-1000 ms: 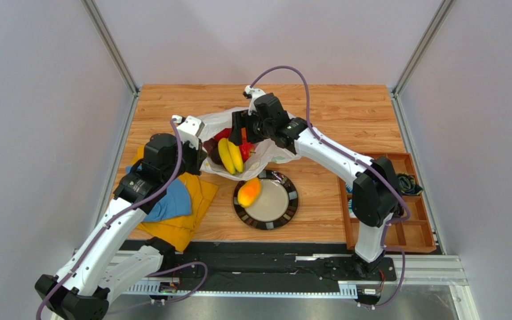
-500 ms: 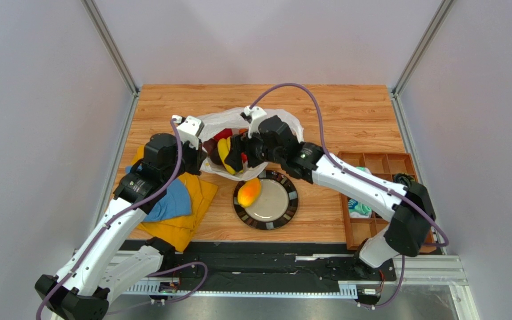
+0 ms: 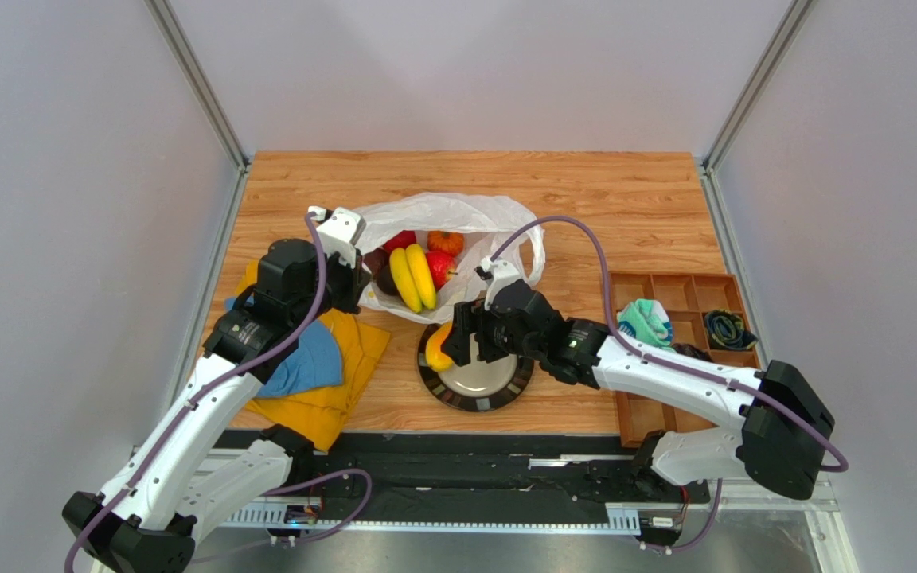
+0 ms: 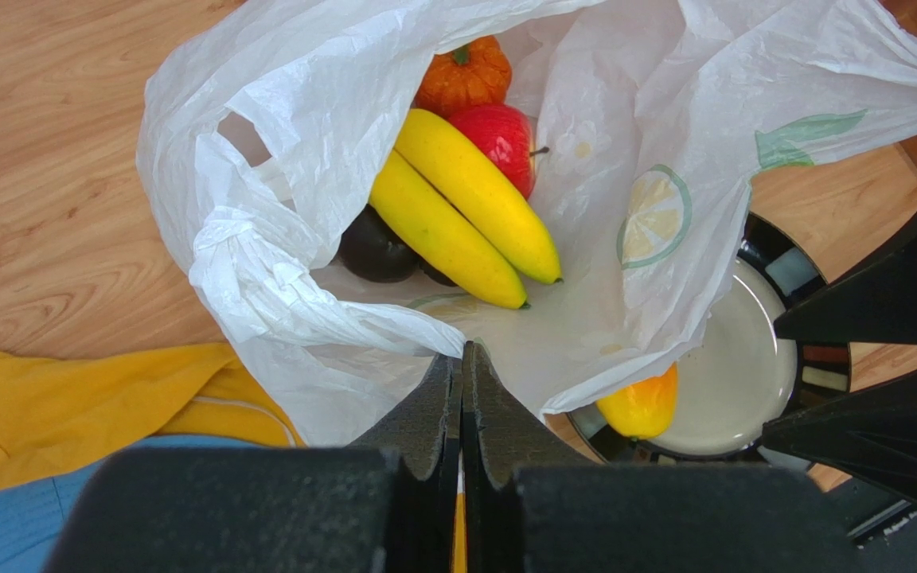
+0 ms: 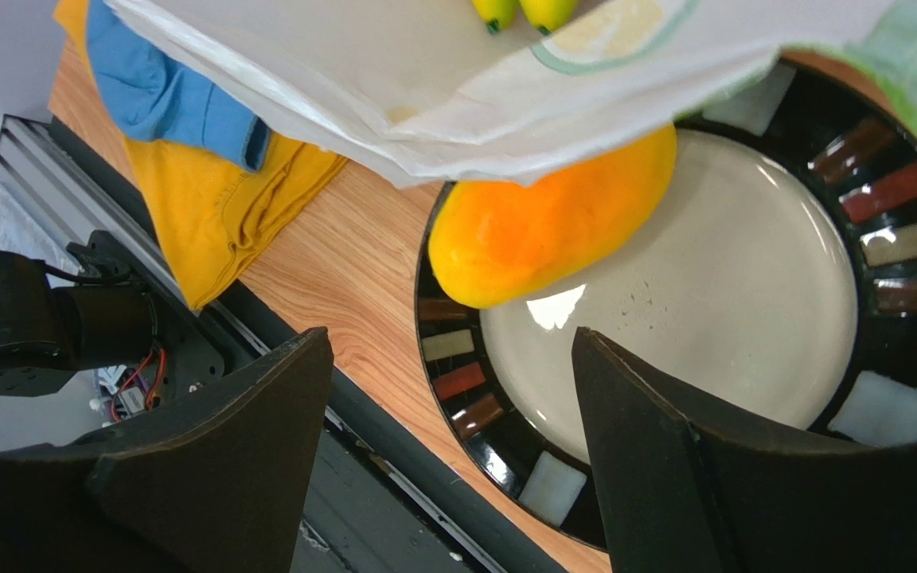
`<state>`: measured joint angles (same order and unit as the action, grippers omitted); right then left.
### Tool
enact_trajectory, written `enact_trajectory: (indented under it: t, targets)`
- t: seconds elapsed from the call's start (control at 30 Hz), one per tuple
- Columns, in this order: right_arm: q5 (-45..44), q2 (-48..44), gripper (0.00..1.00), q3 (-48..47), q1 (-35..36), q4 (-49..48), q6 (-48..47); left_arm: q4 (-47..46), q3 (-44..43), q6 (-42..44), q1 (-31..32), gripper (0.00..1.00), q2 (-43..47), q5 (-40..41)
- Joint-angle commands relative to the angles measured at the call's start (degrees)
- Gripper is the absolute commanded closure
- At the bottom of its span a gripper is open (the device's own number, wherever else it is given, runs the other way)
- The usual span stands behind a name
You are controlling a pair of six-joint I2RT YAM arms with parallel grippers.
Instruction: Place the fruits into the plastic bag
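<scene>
The plastic bag lies open on the table, holding two bananas, a ribbed orange fruit, a red one and a dark one. My left gripper is shut on the bag's left rim. The orange-yellow mango lies on the left of the black-rimmed plate, partly under the bag's edge. My right gripper hangs open over the plate, just short of the mango, with nothing between its fingers.
Yellow cloth and blue cloth lie under the left arm, left of the plate. A wooden compartment tray with small items stands at the right. The table's front rail runs close below the plate.
My right arm has pulled back out of the bag's mouth toward the near side and now hovers over the plate by the mango. The left arm has kept still.
</scene>
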<state>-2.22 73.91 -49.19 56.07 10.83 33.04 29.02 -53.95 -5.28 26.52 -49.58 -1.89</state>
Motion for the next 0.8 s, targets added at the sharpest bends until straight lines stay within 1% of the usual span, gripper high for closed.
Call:
enact_trajectory:
  t: [0.0, 0.33, 0.6, 0.77]
  targets:
    - [-2.26, -0.88, 0.23, 2.86, 0.35, -6.25, 6.33, -0.63, -2.3, -0.79, 0.11, 1.0, 0.45, -0.48]
    - [-7.71, 6.07, 0.19, 3.14, 0.35, -8.72, 12.57, -0.54, -2.3, -0.79, 0.11, 1.0, 0.45, -0.48]
    - [-7.36, 14.06, 0.19, 0.5, 0.35, -9.95, 14.33, -0.63, -2.38, -0.79, 0.11, 1.0, 0.54, -0.48]
    - [-7.19, 16.35, 0.18, -0.21, 0.35, -10.3, 15.65, -0.63, -2.3, -0.79, 0.11, 1.0, 0.63, -0.66]
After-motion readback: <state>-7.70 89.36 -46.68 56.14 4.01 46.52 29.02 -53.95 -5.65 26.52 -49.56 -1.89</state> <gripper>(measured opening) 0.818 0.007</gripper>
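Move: The mango, the last fruit on the plate, lies about 12 cm below the right hand, some 5 cm ahead and 4 cm to its left. The plate's middle is about 14 cm below that hand, level with it fore and aft and 2 cm to its right. The open plastic bag is centred roughly 21 cm ahead, 5 cm left and 10 cm down, with the bananas in it about 18 cm ahead, 11 cm left and 11 cm down. From the left hand the mango is some 14 cm right, about level fore and aft, and 22 cm below. The right hand sinks about 9 cm towards the mango on the plate, with only a small slide forward of some 1.5 cm once the descent is under way, its open fingers coming down close over the fruit without visibly gripping it. On the way down the wrist turns some 15 degrees clockwise and tips the fingers about 10 degrees steeper, while the left hand stays put, still pinching the bag's edge to hold its mouth open. ##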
